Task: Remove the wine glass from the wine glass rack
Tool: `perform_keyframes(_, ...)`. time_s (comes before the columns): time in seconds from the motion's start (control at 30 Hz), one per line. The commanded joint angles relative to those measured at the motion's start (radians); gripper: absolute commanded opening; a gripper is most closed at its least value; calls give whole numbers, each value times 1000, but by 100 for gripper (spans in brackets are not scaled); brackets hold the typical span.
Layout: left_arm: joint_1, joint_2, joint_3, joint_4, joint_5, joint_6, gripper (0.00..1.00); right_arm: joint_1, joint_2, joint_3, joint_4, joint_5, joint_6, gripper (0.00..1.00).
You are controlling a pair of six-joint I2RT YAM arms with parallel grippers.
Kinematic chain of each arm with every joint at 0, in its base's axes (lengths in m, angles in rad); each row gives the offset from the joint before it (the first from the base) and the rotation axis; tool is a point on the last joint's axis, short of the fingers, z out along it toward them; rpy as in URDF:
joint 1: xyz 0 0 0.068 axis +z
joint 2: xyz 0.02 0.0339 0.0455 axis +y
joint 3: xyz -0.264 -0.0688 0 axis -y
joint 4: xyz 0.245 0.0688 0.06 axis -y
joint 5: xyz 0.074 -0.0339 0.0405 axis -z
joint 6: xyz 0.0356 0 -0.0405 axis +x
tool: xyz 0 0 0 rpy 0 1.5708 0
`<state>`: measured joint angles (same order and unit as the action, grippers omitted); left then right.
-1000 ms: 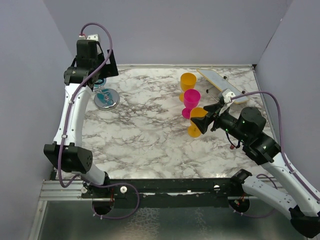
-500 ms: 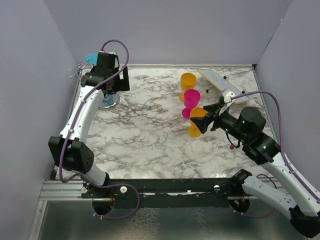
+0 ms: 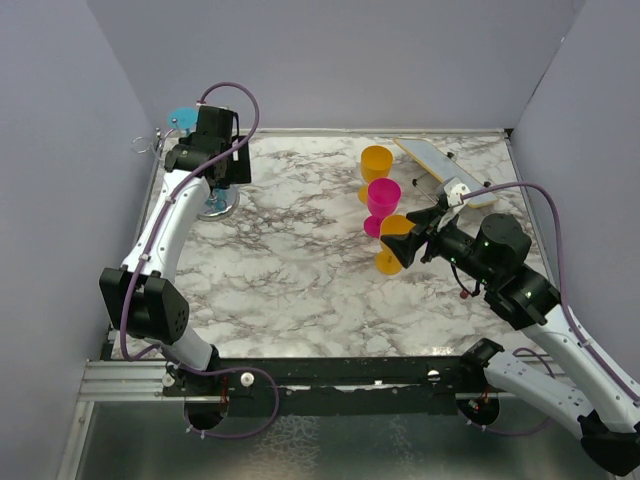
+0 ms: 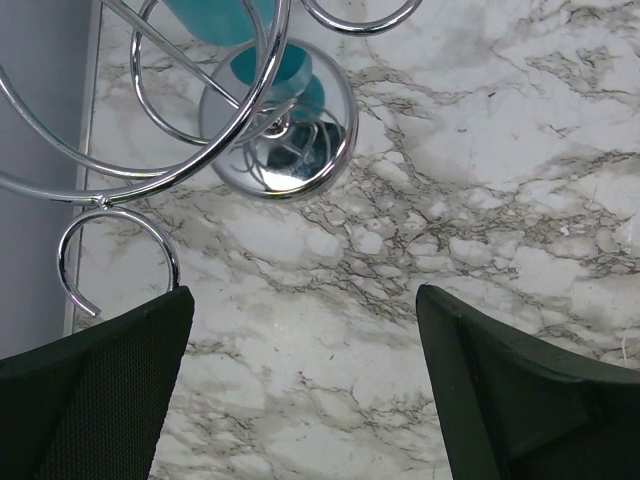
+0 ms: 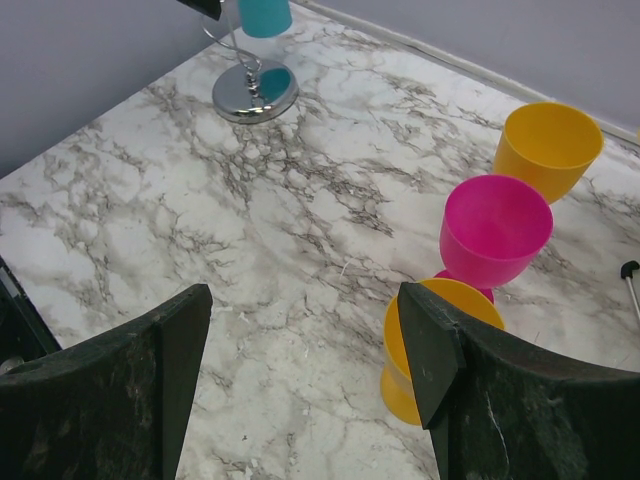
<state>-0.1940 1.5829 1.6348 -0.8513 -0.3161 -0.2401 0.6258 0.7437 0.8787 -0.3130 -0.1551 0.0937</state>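
A teal wine glass (image 3: 183,118) hangs upside down on the wine glass rack (image 3: 143,146), a thin silver wire stand at the far left with a shiny round base (image 3: 224,205). My left gripper (image 3: 225,178) hovers over that base, open and empty. In the left wrist view the wire hoops of the rack (image 4: 150,170), the teal wine glass (image 4: 268,62) and the base (image 4: 285,150) lie ahead of the left gripper (image 4: 300,385). My right gripper (image 3: 415,235) is open on the right side, and an orange glass (image 5: 400,375) stands just beside one of its fingers (image 5: 440,350).
Three plastic glasses stand right of centre: orange (image 3: 377,161), pink (image 3: 383,196) and orange (image 3: 392,248). A flat pale board (image 3: 440,165) lies at the back right. Grey walls close in the left, back and right sides.
My left arm has come down and turned a little, uncovering the teal glass foot, and now hovers over the base. The right arm has not moved.
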Motion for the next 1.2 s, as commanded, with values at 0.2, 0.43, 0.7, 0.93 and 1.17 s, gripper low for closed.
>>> perform_keyframes(0.2, 45, -12, -8, -29, -89, 36, 96, 5, -8, -10, 28, -15, 9, 76)
perform_keyframes(0.43, 73, -33, -29, -28, -91, 37, 96, 4, -3, -10, 31, -20, 11, 76)
perform_keyframes(0.7, 109, -68, -66, -24, -125, 27, 96, 5, 0, -8, 33, -29, 11, 76)
perform_keyframes(0.93, 145, -104, -101, -9, -141, 17, 97, 5, 3, -9, 32, -34, 11, 76)
perform_keyframes(1.17, 176, -138, -133, 3, -153, 10, 98, 5, 13, -8, 35, -48, 12, 76)
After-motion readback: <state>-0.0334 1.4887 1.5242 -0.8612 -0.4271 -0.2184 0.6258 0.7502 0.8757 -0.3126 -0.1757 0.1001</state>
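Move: The blue wine glass hangs upside down on the far side of the rack, about 14 cm ahead of the left hand, 7 cm to its left and some 4 cm lower. The rack's round base is about 11 cm ahead, 5 cm left and 24 cm below; an empty ring sticks out roughly 8 cm ahead and 16 cm left, slightly above. From the right hand the glass lies about 33 cm ahead and 45 cm left, 10 cm down. No finger grips anything yet; the left hand, wide open and still angled down, sweeps about 9 cm left across the near side of the rack, closing on the empty ring. It also draws some 3 cm back in the second half, dipping just over a centimetre before partly rising again, and turns about 10–15 degrees counter-clockwise. Whether any part of the hand brushes the rack can't be seen. ##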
